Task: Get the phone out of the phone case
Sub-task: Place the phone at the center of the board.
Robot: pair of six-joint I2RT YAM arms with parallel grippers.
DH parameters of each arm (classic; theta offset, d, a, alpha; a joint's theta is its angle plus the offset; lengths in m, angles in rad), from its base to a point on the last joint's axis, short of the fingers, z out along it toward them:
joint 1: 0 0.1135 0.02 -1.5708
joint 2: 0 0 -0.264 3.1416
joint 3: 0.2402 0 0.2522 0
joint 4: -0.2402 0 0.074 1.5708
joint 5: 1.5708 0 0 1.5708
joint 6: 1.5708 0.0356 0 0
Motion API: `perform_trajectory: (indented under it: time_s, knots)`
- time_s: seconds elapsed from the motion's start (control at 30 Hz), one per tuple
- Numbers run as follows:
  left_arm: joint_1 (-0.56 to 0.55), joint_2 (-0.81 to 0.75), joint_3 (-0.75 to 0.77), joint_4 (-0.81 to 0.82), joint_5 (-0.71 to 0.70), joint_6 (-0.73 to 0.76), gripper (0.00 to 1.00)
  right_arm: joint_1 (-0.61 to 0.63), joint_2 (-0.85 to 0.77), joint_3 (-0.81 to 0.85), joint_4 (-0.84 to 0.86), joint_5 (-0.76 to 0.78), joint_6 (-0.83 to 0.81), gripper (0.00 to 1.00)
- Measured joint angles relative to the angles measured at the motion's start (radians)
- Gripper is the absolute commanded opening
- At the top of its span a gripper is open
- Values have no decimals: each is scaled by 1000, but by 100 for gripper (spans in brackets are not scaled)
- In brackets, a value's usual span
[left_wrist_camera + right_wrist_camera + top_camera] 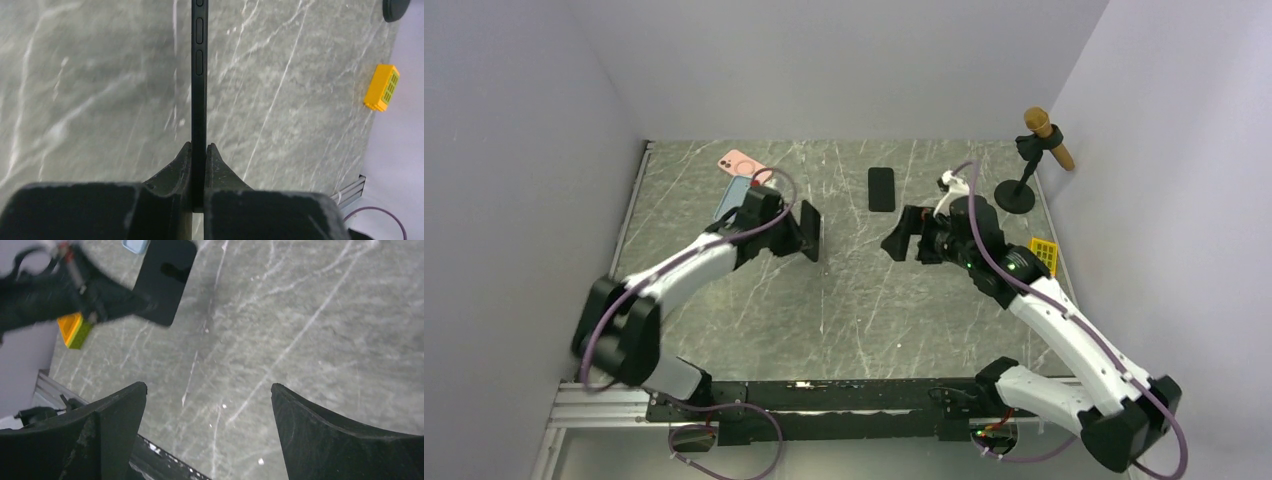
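My left gripper (807, 232) is shut on a thin black phone case (199, 75) and holds it on edge above the table's middle. Its side buttons face the left wrist camera. In the right wrist view the case (167, 282) shows the flat black screen of the phone inside. A black phone (881, 188) lies flat on the table behind the grippers. My right gripper (902, 240) is open and empty, a short way right of the case, with only table between its fingers (120, 410).
A pink case (736, 162) and a light blue phone (730, 197) lie at the back left, behind the left arm. A yellow block (1044, 255) sits at the right edge. A microphone on a black stand (1029, 160) stands at the back right.
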Motion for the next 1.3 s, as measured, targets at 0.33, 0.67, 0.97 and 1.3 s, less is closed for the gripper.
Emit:
perform_trajectory:
  time_s: [0.33, 0.67, 0.97, 1.3]
  knots:
    - [20, 731, 561, 177, 179, 33, 0, -8, -326, -142, -142, -24, 51, 97]
    - [27, 1015, 881, 200, 217, -33, 41, -8, -438, -145, -229, -19, 64, 97]
    - [48, 946, 825, 130, 217, -24, 99, -8, -435, -150, -267, -10, 77, 98]
    - [84, 475, 497, -98, 147, 155, 99, -8, -441, -143, -341, 116, 98, 100]
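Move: My left hand already holds the phone, tipped on edge. The clear spot it goes to lies about 20 cm ahead, 14 cm to the right and 10 cm down; the black phone already on the board is 8 cm farther right, level with that spot. The blue case lies about 17 cm ahead and 20 cm left of my left hand, the pink case some 27 ahead and 18 left. From my empty right hand the spot is roughly 23 cm ahead, 9 left, 20 down. I sweep my left hand forward about 20 cm, some 13 cm to the right and down 8 or 9, carrying the phone in beside the black phone. There I open wide, let go of it, and draw back, left and up about 10 cm each way. My open right hand meanwhile backs off about 9 cm and a bit to the right, clear of the board's middle. ##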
